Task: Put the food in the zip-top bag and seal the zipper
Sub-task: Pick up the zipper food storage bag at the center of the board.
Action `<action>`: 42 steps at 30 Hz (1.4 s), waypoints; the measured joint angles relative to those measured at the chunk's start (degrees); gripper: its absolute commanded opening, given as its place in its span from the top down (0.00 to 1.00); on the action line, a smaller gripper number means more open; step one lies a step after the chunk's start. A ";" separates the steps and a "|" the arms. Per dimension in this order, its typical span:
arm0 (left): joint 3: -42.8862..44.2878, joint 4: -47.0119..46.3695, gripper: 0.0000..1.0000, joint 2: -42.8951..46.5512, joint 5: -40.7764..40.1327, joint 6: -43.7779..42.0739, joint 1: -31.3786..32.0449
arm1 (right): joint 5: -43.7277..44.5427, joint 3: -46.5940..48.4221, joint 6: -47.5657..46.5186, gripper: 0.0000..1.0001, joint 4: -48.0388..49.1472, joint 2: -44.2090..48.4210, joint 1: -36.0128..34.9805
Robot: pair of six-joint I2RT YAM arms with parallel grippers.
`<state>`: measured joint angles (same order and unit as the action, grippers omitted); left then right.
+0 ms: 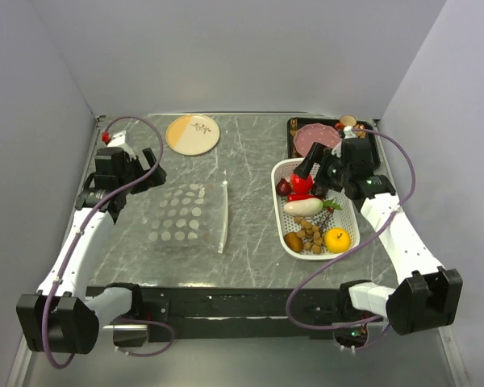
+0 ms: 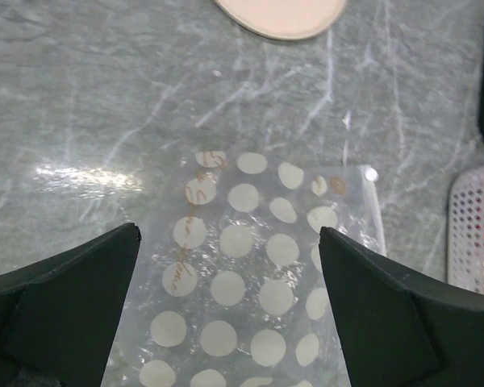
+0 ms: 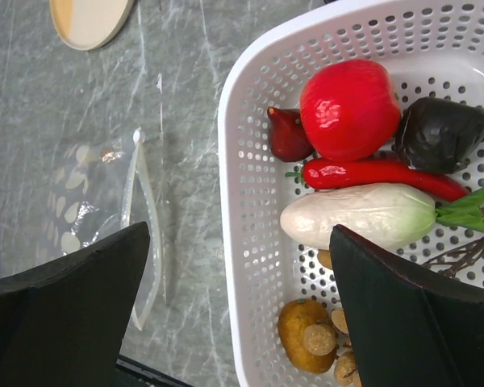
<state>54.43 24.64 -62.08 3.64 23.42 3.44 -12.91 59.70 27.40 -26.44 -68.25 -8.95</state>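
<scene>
The clear dotted zip-top bag lies flat on the table, its white zipper along its right edge. My left gripper is open and empty, high above the bag's far left end; the left wrist view shows the bag between the fingers. The food sits in a white basket: yellow fruit, brown oval, nuts, white-and-green vegetable, red pieces. My right gripper is open and empty above the basket's far end. The right wrist view shows the vegetable and red chili.
A beige plate lies at the back middle. A black tray with a pink plate stands behind the basket. Grey walls close in the table on the left, right and back.
</scene>
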 measured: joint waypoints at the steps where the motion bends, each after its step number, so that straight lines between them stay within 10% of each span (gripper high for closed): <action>1: 0.00 0.00 0.01 0.00 -1.27 0.24 0.00 | 0.04 0.07 -0.13 0.00 0.00 0.00 0.00; 11: 7.39 8.09 0.01 -9.25 -16.92 1.86 -0.15 | 0.83 0.09 -0.52 0.00 -0.28 0.33 0.00; 28: 6.51 7.06 0.01 -5.77 -5.92 2.75 -0.76 | 1.42 0.04 -1.60 0.00 -1.55 1.81 0.00; 42: 5.57 7.85 0.01 -6.29 -18.95 4.81 23.69 | -1.68 0.09 -1.53 0.00 -1.60 -1.70 0.00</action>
<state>60.01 32.49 -68.38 -15.31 28.23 27.14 -14.59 59.79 25.87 -28.03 -69.95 -8.95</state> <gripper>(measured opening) 0.994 0.999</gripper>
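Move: The zip-top bag lies flat on the board, its middle some 5 cm to the left hand's right, 4 cm back and roughly 17 cm below it. The plate is about 19 cm ahead of that hand and 5 cm to its right; the white basket's middle is some 35 cm to the right of the bag's and about 2 cm farther out. From the right hand the bag is about 29 cm to the left and 4 cm back. The left hand first swings about 5 cm left, away from the bag, dipping some 3 cm and turning counter-clockwise, then climbs back most of that dip and reverses into a quickening sweep to the right. That sweep covers some 13 cm with a clockwise turn of about 20 degrees, drawing slightly back and sinking a little at its end, and brings the wide-open fingers above the bag, still well clear of it. ##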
